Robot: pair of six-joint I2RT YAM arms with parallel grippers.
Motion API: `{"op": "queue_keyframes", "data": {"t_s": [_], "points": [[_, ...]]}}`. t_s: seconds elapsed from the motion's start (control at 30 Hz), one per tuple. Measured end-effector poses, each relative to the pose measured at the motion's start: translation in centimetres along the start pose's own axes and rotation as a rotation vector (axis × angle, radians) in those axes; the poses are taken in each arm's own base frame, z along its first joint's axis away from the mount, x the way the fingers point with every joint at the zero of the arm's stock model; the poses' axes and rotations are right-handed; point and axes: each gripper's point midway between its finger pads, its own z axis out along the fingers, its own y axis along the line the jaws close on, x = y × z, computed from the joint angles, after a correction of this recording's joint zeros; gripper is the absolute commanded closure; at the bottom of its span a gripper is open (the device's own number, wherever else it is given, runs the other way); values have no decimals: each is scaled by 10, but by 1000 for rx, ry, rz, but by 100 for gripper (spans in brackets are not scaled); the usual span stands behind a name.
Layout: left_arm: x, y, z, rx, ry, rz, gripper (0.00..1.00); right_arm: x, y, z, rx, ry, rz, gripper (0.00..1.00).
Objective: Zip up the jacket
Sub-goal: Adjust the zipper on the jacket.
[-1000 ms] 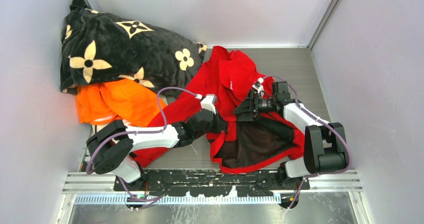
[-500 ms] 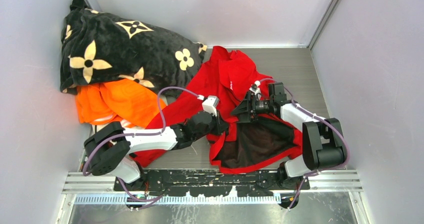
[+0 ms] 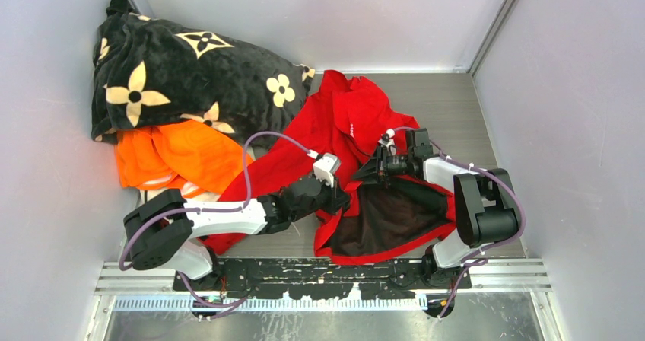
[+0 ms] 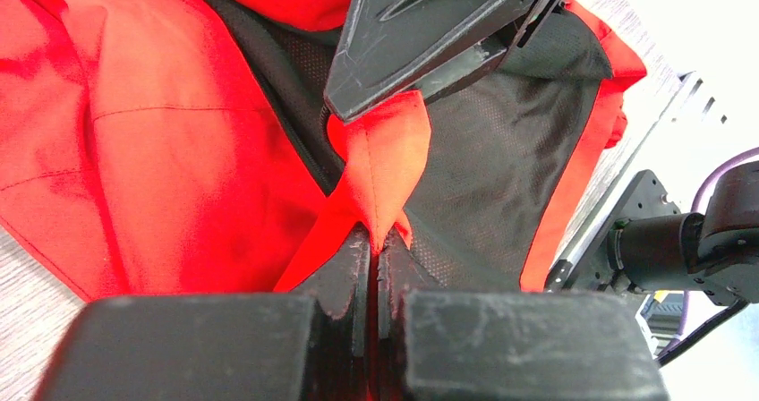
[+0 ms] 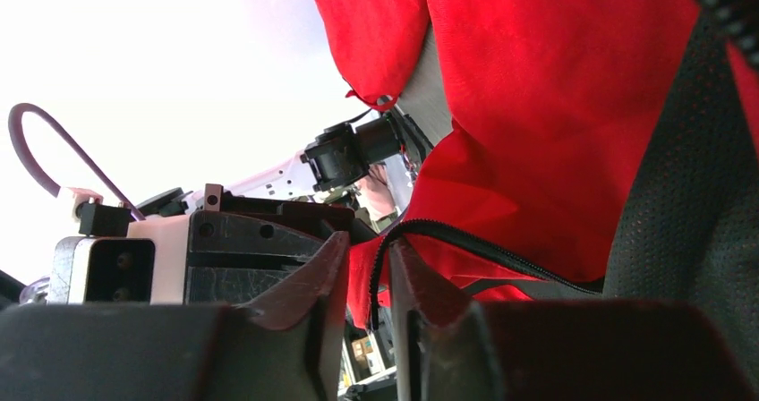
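The red jacket (image 3: 346,113) lies open in the middle of the table, its dark lining (image 3: 395,215) facing up. My left gripper (image 3: 340,199) is shut on a fold of the jacket's red front edge (image 4: 380,164), and the pinch (image 4: 374,236) shows clearly in the left wrist view. My right gripper (image 3: 359,175) sits just right of it, fingers pointing toward the left gripper. In the right wrist view its jaws (image 5: 367,244) stand a little apart. The black zip edge (image 5: 483,244) runs between them, against the right finger, with daylight showing through the gap.
A black flower-patterned blanket (image 3: 167,67) is heaped at the back left, with an orange garment (image 3: 179,154) under its near side. Grey walls close in on the left, back and right. The arm mounting rail (image 3: 327,276) runs along the near edge.
The right gripper's jaws have narrowed around the zip edge, and that gripper has dipped slightly. The left gripper, still shut on the fold, has shifted a little toward the near edge.
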Motion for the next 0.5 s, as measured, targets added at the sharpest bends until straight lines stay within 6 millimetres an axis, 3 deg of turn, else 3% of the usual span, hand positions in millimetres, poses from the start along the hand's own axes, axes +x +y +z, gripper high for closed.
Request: {"op": "queue_keyframes", "data": {"t_s": [0.23,0.3,0.5], "points": [[2,3,-1,-6,10,34,100,2,2,0,-9,11,6,96],[2,3,-2,-8,13,36,95,3,2,-1,-11,15,4,98],[0,2,-13,-12,31,20,41,8,3,-2,-15,32,-28,99]]}}
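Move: The black zipper edge of the jacket already lies between the half-open right fingers, practically at the right hand point. From the left hand, which is pinching the red strip beside the zipper, that edge is about 5 cm ahead, 2 cm to the right and roughly level. The spread black lining has its middle some 10 cm back from the right hand, 10 cm to its right and 9 cm lower. Shut the right fingers on the zipper edge and pinch it, nearly in place, easing back only about 1 cm at the end. Keep the left grip on the red strip almost still until the right one has closed, then open the left fingers over a third of their range and start drawing that hand roughly 1 cm to the left and slightly back. ##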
